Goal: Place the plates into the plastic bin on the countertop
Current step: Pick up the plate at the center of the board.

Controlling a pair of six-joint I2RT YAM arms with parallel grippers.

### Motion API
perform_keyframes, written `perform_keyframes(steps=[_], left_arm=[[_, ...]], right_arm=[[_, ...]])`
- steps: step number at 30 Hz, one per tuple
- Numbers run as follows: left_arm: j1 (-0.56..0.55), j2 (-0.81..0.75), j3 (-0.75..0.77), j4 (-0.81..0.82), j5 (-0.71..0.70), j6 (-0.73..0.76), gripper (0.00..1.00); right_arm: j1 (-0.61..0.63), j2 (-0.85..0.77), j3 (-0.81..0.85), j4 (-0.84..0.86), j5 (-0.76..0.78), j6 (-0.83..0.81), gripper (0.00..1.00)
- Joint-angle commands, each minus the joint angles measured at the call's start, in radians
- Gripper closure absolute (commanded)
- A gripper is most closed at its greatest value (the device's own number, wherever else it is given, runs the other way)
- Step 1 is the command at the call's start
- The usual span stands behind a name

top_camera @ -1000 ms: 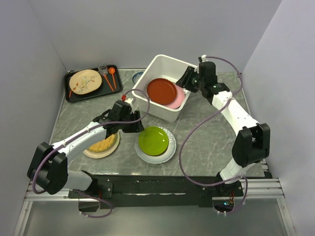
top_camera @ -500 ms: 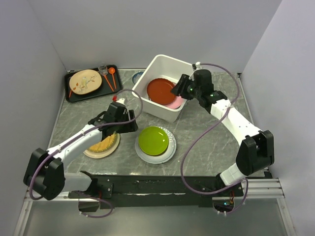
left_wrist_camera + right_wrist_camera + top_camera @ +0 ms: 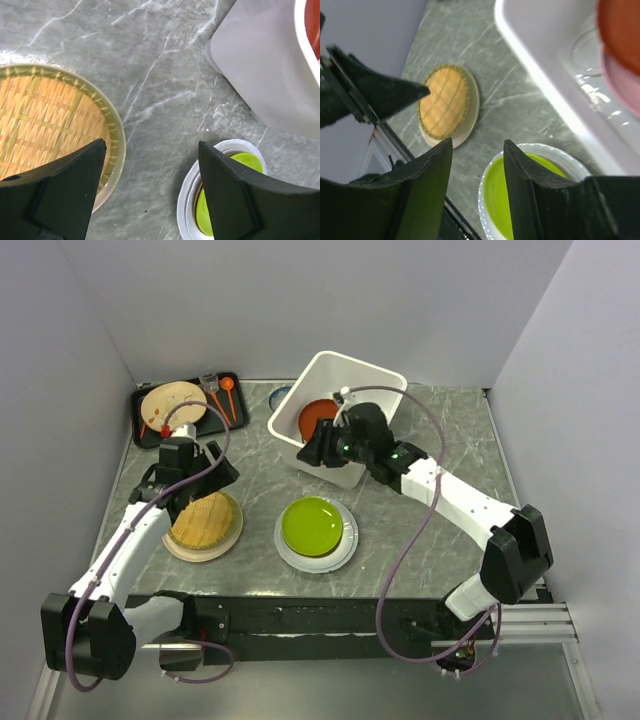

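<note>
The white plastic bin (image 3: 380, 373) stands at the back of the countertop (image 3: 430, 540), with a red plate (image 3: 316, 416) over a pink plate (image 3: 626, 86) inside. A woven yellow plate (image 3: 204, 521) rests on a cream plate at the front left. A lime green plate (image 3: 311, 526) sits on a white plate (image 3: 347, 540) at the front middle. My left gripper (image 3: 198, 483) hovers open above the woven plate's far edge (image 3: 45, 115). My right gripper (image 3: 318, 448) hangs open and holds nothing at the bin's near-left wall (image 3: 545, 65), above the lime plate (image 3: 520, 195).
A flat black tray (image 3: 150, 432) at the back left carries a cream twig-pattern plate (image 3: 172, 404) and orange utensils. A small dark-rimmed dish (image 3: 280, 395) peeks out behind the bin. Grey walls close in on three sides.
My right arm swung from the bin's right side across to its near-left wall. My left arm drew back left over the woven plate, its jaws widening. The bin has not moved.
</note>
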Motion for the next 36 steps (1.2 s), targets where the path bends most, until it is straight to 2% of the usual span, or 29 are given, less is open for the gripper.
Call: perform_keyframes(steps=[1, 6, 12, 21, 27, 36], left_arm=[[0.069, -0.049, 0.044, -0.028, 0.082, 0.014, 0.2], [0.17, -0.096, 0.059, -0.037, 0.137, 0.025, 0.18], [0.367, -0.138, 0.059, -0.058, 0.298, 0.057, 0.17], [0.562, -0.138, 0.017, -0.057, 0.511, 0.111, 0.17], [0.622, -0.119, -0.014, -0.04, 0.6, 0.137, 0.17], [0.629, -0.124, -0.029, -0.032, 0.605, 0.149, 0.17]], right_arm=[[0.049, 0.063, -0.018, 0.092, -0.041, 0.015, 0.47], [0.139, 0.173, 0.028, 0.109, -0.057, 0.023, 0.47], [0.22, 0.313, 0.091, 0.137, -0.085, 0.046, 0.47], [0.265, 0.456, 0.131, 0.247, -0.162, 0.113, 0.48], [0.287, 0.548, 0.199, 0.262, -0.18, 0.135, 0.49], [0.296, 0.652, 0.28, 0.287, -0.205, 0.175, 0.5]])
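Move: Over the counter, the right hand has the woven tray on its cream plate some 26 cm to its left, 8 cm back and 22 cm below. The green plate on its stack lies about 10 cm back, 1 cm to the left and 21 cm down from that hand; the white bin's middle is 11 cm ahead, 5 cm right and 17 cm below. From the left hand, the woven tray lies about 7 cm left, 7 cm back and 15 cm below. Sweeping left and dropping about 16 cm, the right hand reaches some 18 cm across and a little back, away from the bin and past the green plate towards the near-bin side of the woven tray. Its wrist turns counter-clockwise and tips down, each around 20 degrees, fingers staying half open. The left hand makes room, going 10 cm left and slightly up, open. ##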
